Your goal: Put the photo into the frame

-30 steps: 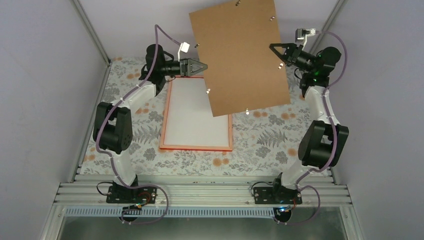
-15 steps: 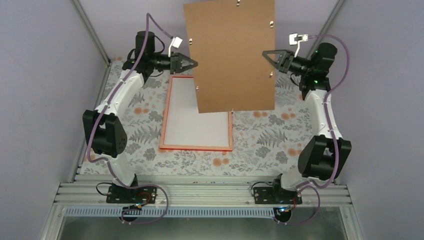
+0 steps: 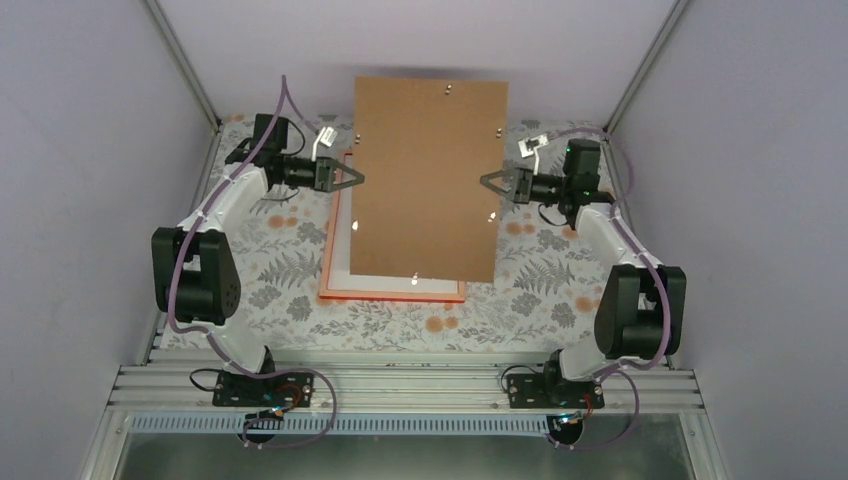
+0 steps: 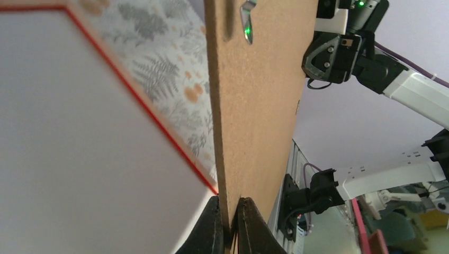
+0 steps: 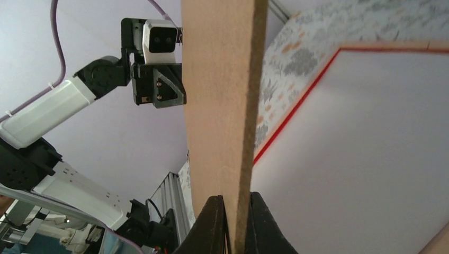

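Observation:
The red frame [image 3: 390, 296] lies flat on the table, its edge also showing in the left wrist view [image 4: 159, 121] and the right wrist view [image 5: 296, 106]. A white surface [image 4: 79, 159] fills it; I cannot tell whether this is the photo's back, and no printed side shows. A brown backing board [image 3: 425, 180] hangs level above the frame and covers most of it. My left gripper [image 3: 357, 181] is shut on the board's left edge [image 4: 229, 200]. My right gripper [image 3: 487, 182] is shut on its right edge [image 5: 235, 197].
A floral cloth [image 3: 530, 270] covers the table around the frame. Lilac walls enclose the left, back and right. Aluminium rails [image 3: 400, 385] run along the near edge at the arm bases. Small metal tabs [image 3: 492, 215] sit on the board's top face.
The board came down from high and tilted at the back to level and square over the frame. The left gripper shut on its left edge. Both arms drew nearer and lower.

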Robot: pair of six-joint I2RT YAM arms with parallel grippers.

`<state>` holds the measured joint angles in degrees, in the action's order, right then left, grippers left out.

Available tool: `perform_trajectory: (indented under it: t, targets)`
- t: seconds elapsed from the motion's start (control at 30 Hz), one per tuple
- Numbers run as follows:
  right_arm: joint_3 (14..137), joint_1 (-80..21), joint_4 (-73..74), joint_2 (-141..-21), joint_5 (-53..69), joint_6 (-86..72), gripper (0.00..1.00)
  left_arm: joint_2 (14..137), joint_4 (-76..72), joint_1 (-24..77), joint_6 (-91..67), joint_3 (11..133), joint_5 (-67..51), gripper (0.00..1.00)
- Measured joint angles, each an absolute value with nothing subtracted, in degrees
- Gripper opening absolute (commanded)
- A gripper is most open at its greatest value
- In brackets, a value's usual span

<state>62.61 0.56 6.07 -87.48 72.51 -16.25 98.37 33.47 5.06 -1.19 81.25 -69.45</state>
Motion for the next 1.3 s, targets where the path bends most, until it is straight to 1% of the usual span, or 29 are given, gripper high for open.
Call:
perform_trajectory:
  t: [0.13,0.43,0.83,1.3]
  targets:
    - [58.96,-2.13,7.40,-87.55,70.02,-15.16,0.04,98.37,37.06,3.07,1.63,75.46,-68.93,0.02]
    - [55.00,-5.61,7.07,-93.25,66.70,-13.04,0.04,98.59,40.18,1.37,5.48,69.67,-62.85,0.02]
    - [56.21,-8.69,2.61,-102.69,63.07,-12.86,0.04,104.64,40.14,0.14,7.14,69.89,-55.72,0.02]
    - [62.06,-8.99,3.29,-109.38,62.74,-13.32,0.04,110.13,40.07,-0.12,6.13,75.00,-53.63,0.02]
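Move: The two hands pinch the brown board by its sides: its middle lies level with them, about 10 cm right of the left hand and 8 cm left of the right one. The frame, with the white sheet in it, waits some 24 cm below; their shared middle is about 2 cm back and 2 cm right of the left hand, and 2 cm back and 16 cm left of the right hand. Both hands lower the pinched board about 16 cm towards the frame, 6 cm leftward, its far edge tipping down. ##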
